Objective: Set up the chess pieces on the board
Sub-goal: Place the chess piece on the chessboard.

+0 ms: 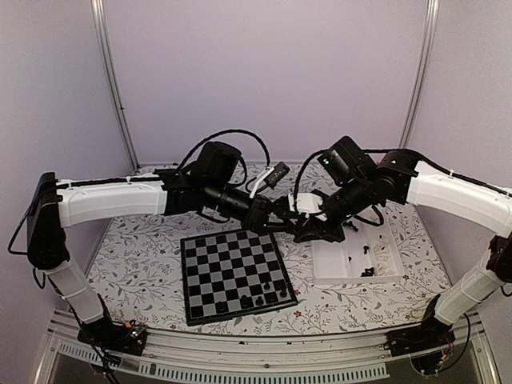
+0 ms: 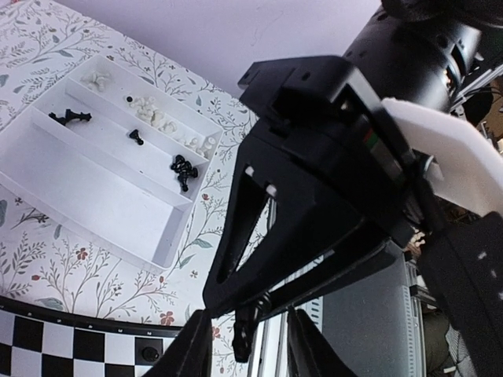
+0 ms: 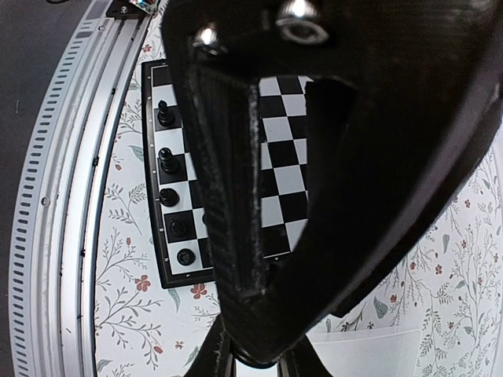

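Between the board (image 1: 228,264) and the tray, my two grippers meet in the air. My right gripper (image 1: 310,232) is shut on a small black chess piece (image 2: 242,336), which hangs from its tips in the left wrist view. My left gripper (image 2: 246,314) is open, one finger on each side of that piece and not touching it. Several black pieces (image 3: 168,159) stand along the board's near right edge (image 1: 268,296). In the right wrist view the left gripper's body covers most of the board (image 3: 283,181) and hides what my right gripper (image 3: 263,357) holds.
The white compartmented tray (image 2: 94,196) lies right of the board (image 1: 344,270). It holds loose black pieces (image 2: 182,167) and cream pieces (image 2: 149,114). A metal rail (image 3: 71,196) runs along the table's near edge. Cables loop above both wrists.
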Controlling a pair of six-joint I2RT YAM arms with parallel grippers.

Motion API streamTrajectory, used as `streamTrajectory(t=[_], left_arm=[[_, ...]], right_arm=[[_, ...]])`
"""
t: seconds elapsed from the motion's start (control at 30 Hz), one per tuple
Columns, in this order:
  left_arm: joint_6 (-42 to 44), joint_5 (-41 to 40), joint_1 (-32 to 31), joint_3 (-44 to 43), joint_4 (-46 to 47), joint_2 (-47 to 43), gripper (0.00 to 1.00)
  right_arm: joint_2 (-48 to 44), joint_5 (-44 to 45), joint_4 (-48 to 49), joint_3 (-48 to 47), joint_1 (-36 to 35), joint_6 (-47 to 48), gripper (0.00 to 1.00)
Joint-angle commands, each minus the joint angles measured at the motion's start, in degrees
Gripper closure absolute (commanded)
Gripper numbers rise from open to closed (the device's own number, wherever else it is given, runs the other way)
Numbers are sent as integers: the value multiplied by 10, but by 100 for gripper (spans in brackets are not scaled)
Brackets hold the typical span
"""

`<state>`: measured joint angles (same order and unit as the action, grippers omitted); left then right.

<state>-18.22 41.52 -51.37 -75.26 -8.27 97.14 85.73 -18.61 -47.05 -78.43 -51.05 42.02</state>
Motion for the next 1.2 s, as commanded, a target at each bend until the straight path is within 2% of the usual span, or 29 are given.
streamTrajectory(t=[0.0,0.27,0.4,0.5,0.77,0.8,0.87,0.97,1.1,1.17], left_arm=[[10,1,8,5,-8,7,67],[6,14,8,3,-2,13,81],[3,17,9,2,0,16,82],[3,16,9,0,-2,20,76],[5,23,12,-2,3,14,94],[6,21,13,-4,0,11,97],[15,10,17,-13,-32,4,100],[37,-35,19,-42,-136,-15,100],[54,-114,14,-53,-272,-65,100],[55,-165,7,-49,-331,-93,100]], right_arm=[[5,-13,7,-20,7,-11,88],[8,-16,7,-22,10,-15,88],[7,-18,7,-22,11,-16,88],[8,-22,8,-22,11,-17,88],[12,-21,9,-19,11,-15,88],[12,-19,9,-19,12,-15,83],[10,-17,10,-14,17,-18,65],[-16,-37,17,14,56,-19,42],[-69,-88,34,72,158,-12,25],[-95,-109,54,108,208,-11,21]])
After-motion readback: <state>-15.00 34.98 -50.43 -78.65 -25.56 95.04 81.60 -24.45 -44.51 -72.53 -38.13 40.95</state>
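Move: The black chess piece, still pinched in the right fingers, pokes out about 1 cm left of and 1 cm below that hand, towards the left fingers some 2 cm left and 2 cm lower. It already stands between the left hand's open fingers, within 1 cm. From the left hand the board's middle is about 12 cm left, 22 cm below; the set-out pieces some 8 cm back, 8 cm left. The tray lies some 8 cm ahead and 20 cm right of the right hand, 20 cm below. The chess piece changes hands in the air: the left fingers close on it from both sides, that hand sinking barely 1 cm, while the right hand stays and keeps its pinch. Then the right fingers open wide and let go, withdrawing about 5 cm right and 4–5 cm forward, turning some 10 degrees clockwise; the left hand carries the piece about 3 cm left towards the board, sinking slightly and rolling about 10 degrees. ##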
